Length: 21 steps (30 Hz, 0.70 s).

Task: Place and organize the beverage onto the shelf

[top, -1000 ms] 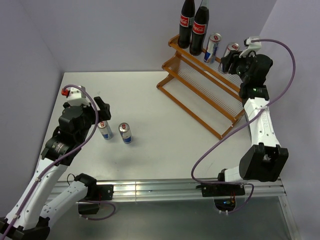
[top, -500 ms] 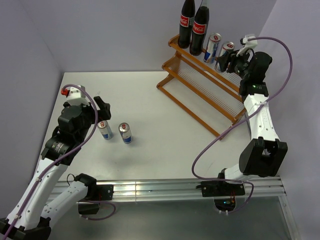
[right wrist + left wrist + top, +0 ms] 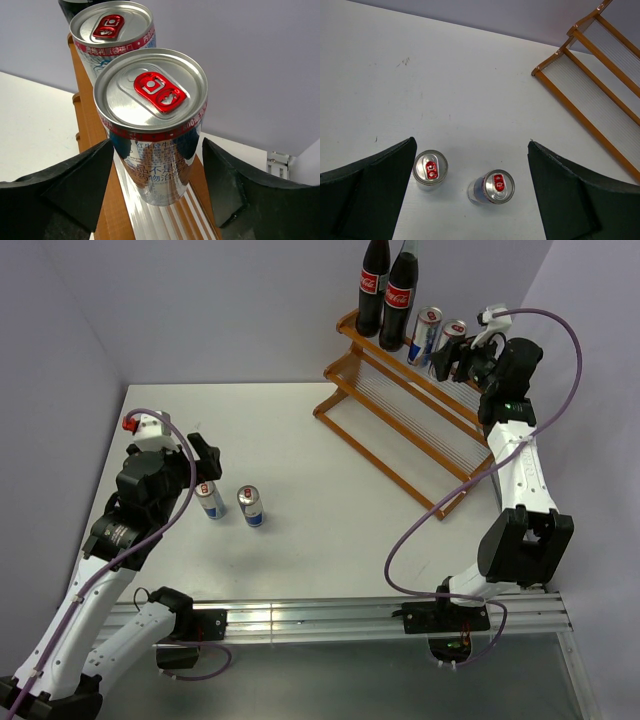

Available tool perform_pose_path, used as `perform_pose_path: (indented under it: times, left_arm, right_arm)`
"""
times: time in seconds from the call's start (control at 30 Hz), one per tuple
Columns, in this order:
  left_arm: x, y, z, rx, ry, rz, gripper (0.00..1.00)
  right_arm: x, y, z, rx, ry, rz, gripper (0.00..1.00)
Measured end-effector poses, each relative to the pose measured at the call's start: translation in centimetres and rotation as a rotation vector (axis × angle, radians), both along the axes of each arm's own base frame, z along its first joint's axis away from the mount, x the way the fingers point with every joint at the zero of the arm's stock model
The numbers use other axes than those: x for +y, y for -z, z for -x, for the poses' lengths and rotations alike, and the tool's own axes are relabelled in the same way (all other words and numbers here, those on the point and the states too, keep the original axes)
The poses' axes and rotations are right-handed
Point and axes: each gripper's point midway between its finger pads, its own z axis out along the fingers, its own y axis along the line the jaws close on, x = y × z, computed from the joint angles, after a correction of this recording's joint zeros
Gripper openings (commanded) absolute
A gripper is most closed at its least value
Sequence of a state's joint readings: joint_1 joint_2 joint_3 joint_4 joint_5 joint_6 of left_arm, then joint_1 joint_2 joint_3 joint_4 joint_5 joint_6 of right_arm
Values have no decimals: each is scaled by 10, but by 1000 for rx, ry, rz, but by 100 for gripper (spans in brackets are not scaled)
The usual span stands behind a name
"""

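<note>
Two dark cola bottles (image 3: 374,285) (image 3: 398,300) stand at the far end of the shelf's (image 3: 400,425) top tier, with a silver-blue can (image 3: 427,335) beside them. A second can (image 3: 455,337) (image 3: 152,125) stands upright on the top tier's pale rods, just to the right of the first (image 3: 112,30). My right gripper (image 3: 463,360) (image 3: 157,142) straddles this can, its fingers slightly parted from the can's sides, with a narrow gap showing on the right. Two more cans (image 3: 210,500) (image 3: 250,506) stand on the table. My left gripper (image 3: 205,462) (image 3: 471,145) hangs wide open above them (image 3: 430,168) (image 3: 495,187).
The shelf's lower tier (image 3: 600,95) carries nothing. The back wall rises right behind the shelf, and the right wall is close to my right arm. The arms' metal rail (image 3: 330,615) runs along the near edge.
My right gripper has carried its can left along the top tier, up against the other can, and its jaws have eased apart. The left arm has not moved.
</note>
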State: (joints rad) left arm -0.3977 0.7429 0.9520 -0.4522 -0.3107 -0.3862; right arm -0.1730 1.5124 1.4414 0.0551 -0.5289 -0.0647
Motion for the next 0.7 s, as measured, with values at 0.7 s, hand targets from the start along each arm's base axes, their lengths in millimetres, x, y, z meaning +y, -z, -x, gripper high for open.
perform_pose_path:
  times: [0.7]
  left_arm:
    - [20,13,-7,48,-144,-2,99]
  right_arm:
    - [-19,-43,48,-48,175,-28,100]
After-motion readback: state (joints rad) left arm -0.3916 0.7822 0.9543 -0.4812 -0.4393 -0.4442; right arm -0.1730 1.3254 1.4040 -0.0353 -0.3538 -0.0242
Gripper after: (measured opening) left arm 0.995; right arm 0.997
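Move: The can just set on the top shelf stands between the right fingers, about 1 cm ahead of the hand point and level in height. From that hand, the earlier can is about 5 cm ahead and 5 cm left, and the nearer bottle some 8 cm ahead, 9 cm left. The near-left table can lies under the open left gripper, level fore and aft, about 3 cm left, 23 cm down; the other can is roughly 2 cm back, 7 cm right. Spread the right fingers from around the shelf can to fully open, holding nearly in place, then draw that hand back about 5 cm and up some 4 cm, drifting a little right and swinging about 10 degrees clockwise, clear of the can. Late on, ease the open left gripper about 2 cm left and slightly down, turning a little counter-clockwise, towards the left-hand table can. ##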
